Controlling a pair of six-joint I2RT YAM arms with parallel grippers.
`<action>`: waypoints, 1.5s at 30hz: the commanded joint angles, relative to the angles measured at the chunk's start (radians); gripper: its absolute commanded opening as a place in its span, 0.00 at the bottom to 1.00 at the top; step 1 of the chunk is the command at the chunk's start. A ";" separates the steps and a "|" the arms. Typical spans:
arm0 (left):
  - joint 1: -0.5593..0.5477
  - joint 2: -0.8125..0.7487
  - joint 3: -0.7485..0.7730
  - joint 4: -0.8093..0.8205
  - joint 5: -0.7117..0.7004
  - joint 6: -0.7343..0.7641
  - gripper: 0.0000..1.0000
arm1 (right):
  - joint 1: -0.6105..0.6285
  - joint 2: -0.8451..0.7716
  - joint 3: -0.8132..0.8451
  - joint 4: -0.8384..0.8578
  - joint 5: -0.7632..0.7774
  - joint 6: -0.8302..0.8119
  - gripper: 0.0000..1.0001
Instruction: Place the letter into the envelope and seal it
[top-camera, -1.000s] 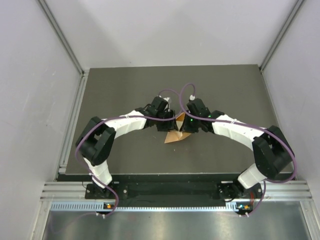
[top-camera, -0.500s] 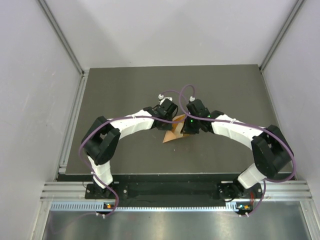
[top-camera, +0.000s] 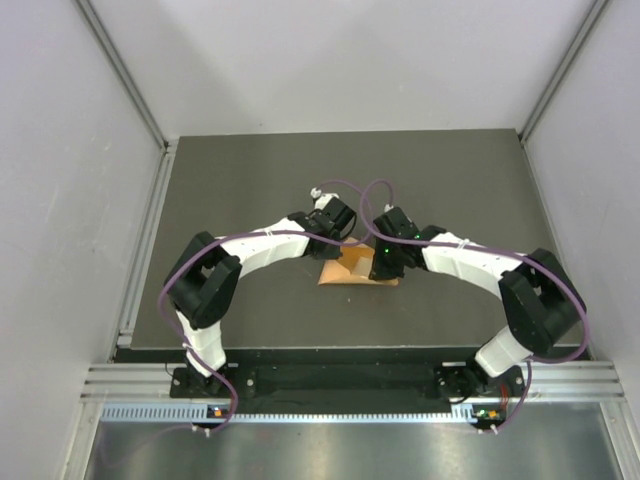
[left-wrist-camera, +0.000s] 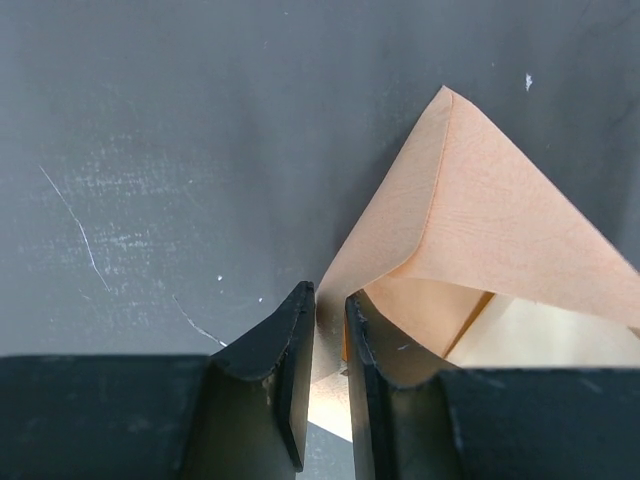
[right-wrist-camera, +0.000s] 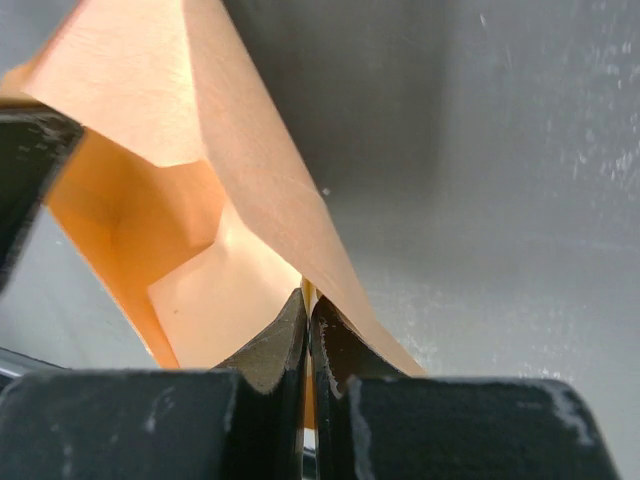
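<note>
The orange envelope (top-camera: 356, 270) lies mid-table between both grippers, its pointed flap (left-wrist-camera: 480, 200) raised. Inside its mouth shows the pale cream letter (left-wrist-camera: 555, 335). My left gripper (top-camera: 338, 243) is at the envelope's far left corner. Its jaws stand a narrow gap apart, and the envelope's edge (left-wrist-camera: 330, 300) runs into that gap. My right gripper (top-camera: 380, 263) is shut inside the envelope's mouth, with a thin strip of paper pinched between its fingertips. The flap (right-wrist-camera: 150, 80) rises to the left in the right wrist view.
The dark grey table (top-camera: 250, 180) is scratched. Grey walls stand on three sides, and a metal rail (top-camera: 145, 250) runs along the left edge. Both arm bases sit on the black bar (top-camera: 340, 380) at the near edge.
My left gripper has shifted left onto the envelope's corner and its jaws have narrowed. The envelope has dropped from a tilted, raised pose to lying flatter and wider. The right gripper stays shut.
</note>
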 joint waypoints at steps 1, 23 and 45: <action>0.009 -0.040 -0.023 -0.042 -0.066 -0.024 0.23 | 0.010 -0.003 -0.030 -0.054 0.022 0.016 0.00; 0.008 -0.175 -0.115 0.067 0.193 -0.049 0.55 | 0.009 -0.215 0.025 0.210 -0.093 -0.148 0.00; 0.275 -0.392 -0.365 0.162 0.379 -0.081 0.93 | -0.157 -0.238 -0.009 0.143 -0.240 -0.221 0.00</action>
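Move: The letter, still pinched in the right fingers, has its middle about 3 cm to the right hand's left and 2 cm ahead, in the envelope's raised mouth. The envelope's middle lies some 4 cm left, 2 cm ahead and 2 cm below that hand. From the left hand, whose fingers straddle the envelope's left wall, the envelope's middle is about 6 cm right, 3 cm back and 2 cm lower; the letter's is 7 cm right, 3 cm back. The letter goes a little farther down, back and right with the shut right fingers, then is drawn up out of the envelope, rising about 16 cm and slightly forward as the wrist tips up, before sinking some 4 cm. The envelope's left wall is eased back by the left hand, which then opens wide, lets go, rises and swings some 9 cm left while sinking again. ##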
